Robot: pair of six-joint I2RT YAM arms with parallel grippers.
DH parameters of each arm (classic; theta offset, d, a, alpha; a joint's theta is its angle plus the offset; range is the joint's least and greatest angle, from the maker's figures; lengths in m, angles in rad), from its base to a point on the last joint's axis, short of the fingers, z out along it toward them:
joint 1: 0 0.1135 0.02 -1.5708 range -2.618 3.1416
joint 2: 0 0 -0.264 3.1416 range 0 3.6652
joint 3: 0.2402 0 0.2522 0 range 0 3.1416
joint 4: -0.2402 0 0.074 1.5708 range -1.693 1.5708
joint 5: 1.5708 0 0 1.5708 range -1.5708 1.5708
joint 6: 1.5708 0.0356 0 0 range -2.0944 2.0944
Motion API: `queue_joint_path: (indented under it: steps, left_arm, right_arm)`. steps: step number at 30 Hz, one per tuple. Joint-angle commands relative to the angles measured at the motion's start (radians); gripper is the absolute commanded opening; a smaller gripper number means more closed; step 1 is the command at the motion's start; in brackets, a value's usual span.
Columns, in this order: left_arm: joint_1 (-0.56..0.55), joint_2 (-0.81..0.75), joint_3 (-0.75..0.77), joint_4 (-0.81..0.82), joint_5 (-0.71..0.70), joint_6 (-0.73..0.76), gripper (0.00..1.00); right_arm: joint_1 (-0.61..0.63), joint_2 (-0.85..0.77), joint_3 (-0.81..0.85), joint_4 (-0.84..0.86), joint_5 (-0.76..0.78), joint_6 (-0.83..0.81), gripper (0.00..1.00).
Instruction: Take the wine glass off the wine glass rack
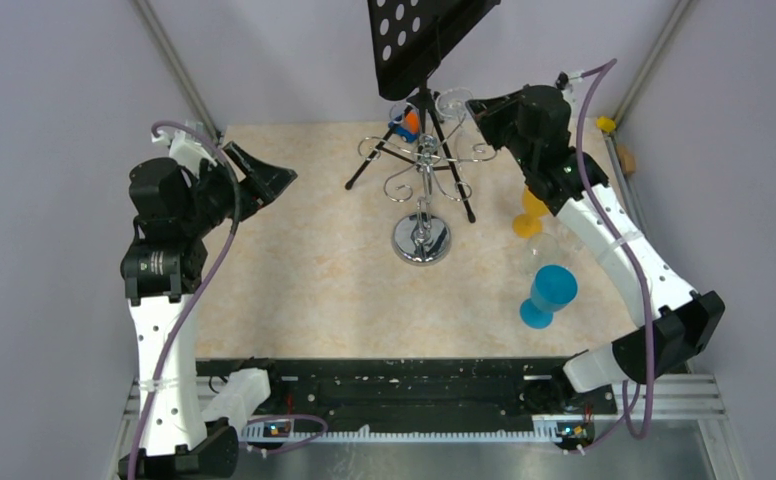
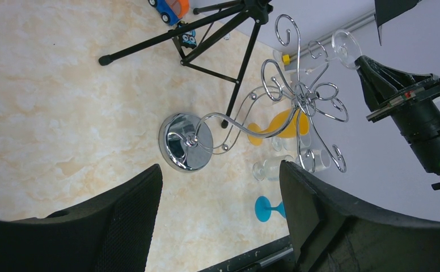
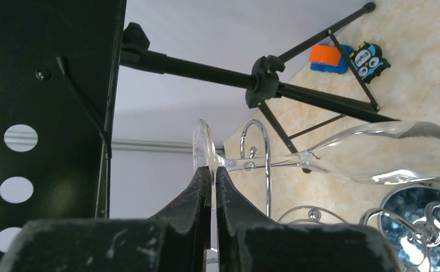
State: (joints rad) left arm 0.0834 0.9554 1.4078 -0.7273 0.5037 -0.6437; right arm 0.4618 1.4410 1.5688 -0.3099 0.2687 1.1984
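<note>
The chrome wine glass rack (image 1: 427,160) stands mid-table on its round mirrored base (image 1: 421,240). In the right wrist view a clear wine glass (image 3: 385,152) lies sideways, and its stem crosses a chrome loop of the rack (image 3: 256,156). My right gripper (image 3: 212,170) is shut on the rim of the glass's round foot (image 3: 202,141). From above, that gripper (image 1: 479,106) sits at the rack's upper right arms. The left wrist view shows the rack (image 2: 300,100), the glass's foot (image 2: 345,45) and my right gripper (image 2: 371,67). My left gripper (image 2: 220,170) (image 1: 264,176) is open and holds nothing, far left of the rack.
A black tripod stand (image 1: 419,140) with a perforated plate (image 1: 424,35) stands just behind the rack. A blue and orange toy (image 1: 405,125) lies under it. An orange glass (image 1: 529,215), a blue glass (image 1: 547,295) and clear glasses (image 2: 269,169) stand on the table's right side.
</note>
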Motion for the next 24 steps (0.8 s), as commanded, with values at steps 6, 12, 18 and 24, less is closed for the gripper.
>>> queue_joint_path:
  steps: [6, 12, 18, 24]
  left_arm:
    - [-0.001, -0.019, 0.011, 0.012, 0.000, 0.006, 0.79]
    - [-0.001, -0.027, 0.007, 0.009, -0.004, 0.006, 0.79]
    - [-0.001, -0.029, 0.006, 0.008, -0.007, 0.005, 0.79]
    - [0.000, -0.026, 0.005, 0.008, -0.008, 0.006, 0.79]
  right_arm:
    - [-0.006, -0.038, 0.010, 0.076, -0.153, 0.070, 0.00]
    - [-0.003, 0.006, 0.004, 0.131, -0.182, 0.084, 0.00]
    - [0.003, 0.073, 0.056, 0.146, -0.180, 0.067, 0.00]
    - [0.010, 0.113, 0.091, 0.195, -0.124, 0.013, 0.00]
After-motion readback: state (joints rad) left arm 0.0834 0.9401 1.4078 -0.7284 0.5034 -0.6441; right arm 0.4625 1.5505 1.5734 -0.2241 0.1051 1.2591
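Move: The right fingers already pinch the foot of the upside-down wine glass. The rack's far left hook, which the glass is carried towards, lies about 7 cm to this hand's left, level fore and aft and some 3 cm lower; the rack's hub is 5 cm left, 5 cm back and 3 cm lower, and the black stand's pole roughly 10 cm ahead and 5 cm left. From the left hand that hook is about 12 cm ahead and 13 cm right, 3 cm lower. Keeping the glass's foot pinched in its shut fingers, the right hand swings it left about 4 cm across the back of the rack, towards the far left hook, easing back and rising a centimetre or so on the way. Then, still going left, it turns about and pushes forward some 3 cm while sinking 3 to 4 cm, the wrist having swung about 10 degrees counter-clockwise. ##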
